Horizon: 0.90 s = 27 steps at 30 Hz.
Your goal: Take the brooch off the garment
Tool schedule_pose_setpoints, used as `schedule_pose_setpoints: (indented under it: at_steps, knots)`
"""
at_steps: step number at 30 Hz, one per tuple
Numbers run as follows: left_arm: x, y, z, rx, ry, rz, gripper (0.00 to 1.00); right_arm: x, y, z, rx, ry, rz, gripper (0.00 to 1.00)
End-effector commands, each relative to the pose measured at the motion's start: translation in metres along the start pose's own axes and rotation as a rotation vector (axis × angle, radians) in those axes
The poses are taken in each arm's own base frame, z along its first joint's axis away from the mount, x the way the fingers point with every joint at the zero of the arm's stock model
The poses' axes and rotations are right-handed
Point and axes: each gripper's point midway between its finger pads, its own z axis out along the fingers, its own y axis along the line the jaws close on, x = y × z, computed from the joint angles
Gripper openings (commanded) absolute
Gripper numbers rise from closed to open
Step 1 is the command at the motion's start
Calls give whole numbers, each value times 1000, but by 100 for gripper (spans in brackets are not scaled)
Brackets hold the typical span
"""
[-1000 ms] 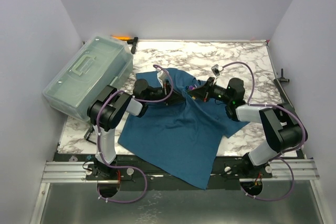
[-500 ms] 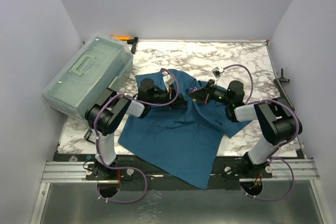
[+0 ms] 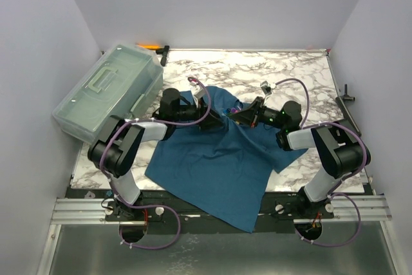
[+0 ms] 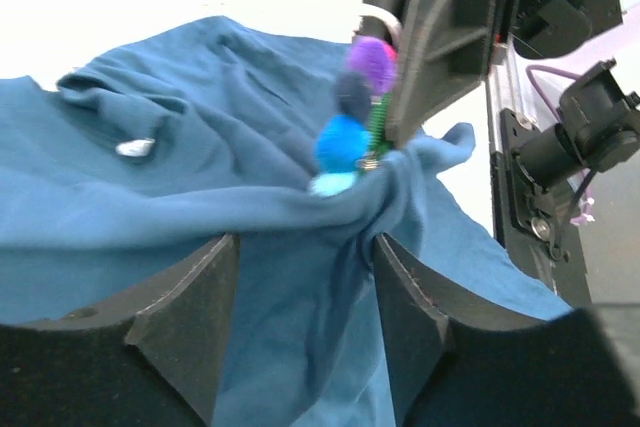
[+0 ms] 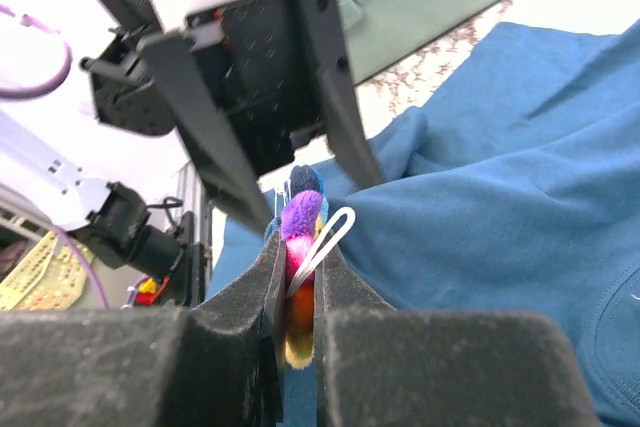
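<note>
The garment (image 3: 219, 159), a dark teal T-shirt, lies spread on the marble table, bunched up at its far edge. My right gripper (image 3: 241, 115) is shut on the brooch (image 3: 234, 113). In the right wrist view its purple, pink, orange and yellow tufts (image 5: 300, 219) and a white wire loop sit pinched between the jaws (image 5: 303, 252). The brooch (image 4: 355, 112) still sits against a raised fold of cloth (image 4: 200, 207). My left gripper (image 3: 210, 119) faces it, open, its jaws (image 4: 305, 252) standing either side of that fold just below the brooch.
A translucent pale-green toolbox (image 3: 106, 94) stands at the left. An orange-handled tool (image 3: 151, 46) lies at the back edge. A small black fitting (image 3: 346, 94) sits at the table's right side. A white tag (image 4: 135, 147) shows on the shirt.
The left gripper first closed toward the cloth fold, then opened wide and drew back a little to the left. The right gripper kept its hold on the brooch.
</note>
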Motion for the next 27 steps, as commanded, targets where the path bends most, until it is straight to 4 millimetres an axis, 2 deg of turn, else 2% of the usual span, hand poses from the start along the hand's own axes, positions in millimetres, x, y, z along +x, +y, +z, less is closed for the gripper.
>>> schedule_pose_setpoints:
  at_steps: [1,9,15,16,17,18,22,24,27]
  knots:
    - [-20,6,-32,-27,2,17,61,-4,27,-1,-125,10,-23,1]
    - [-17,37,-58,-242,173,104,62,-1,45,-7,-202,40,40,1]
    - [-28,58,-81,-428,285,142,67,6,48,-9,-218,71,136,1]
    - [-31,58,-84,-438,291,145,71,7,48,-10,-218,80,153,1]
    - [-34,57,-86,-442,291,142,93,8,48,-10,-218,87,164,1]
    - [-37,55,-87,-438,290,129,99,9,47,-10,-215,93,175,1]
    - [-47,54,-87,-447,258,74,99,12,42,-8,-200,123,213,1]
    - [-59,57,-90,-476,225,34,99,15,40,-7,-193,153,217,1]
    - [-76,41,-92,-338,173,41,99,18,32,-5,-151,213,189,1]
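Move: The left hand's half-open fingers point to the right, with the brooch, lifted with its bit of garment, about 5 cm to the hand's right, level with it in depth and height. The far left part of the garment lies some 5 cm ahead, 4 cm left and 8 cm below this hand. The right hand already holds the brooch at its fingertips, about 1 cm to its left; that garment part is roughly 10 cm left of it, 4 cm ahead and 9 cm below. The left hand backs off leftward and forward from the brooch and the lifted cloth, about 11 cm in all and rising slightly, tipping its fingers down some 25 degrees and turning a little counter-clockwise while they spread from half open to wide, to end over the left part of the garment. The right hand keeps its pinch on the brooch and draws it back about 4 cm towards the base, rising a little at first and then easing down, with a slight counter-clockwise turn and tilt. ##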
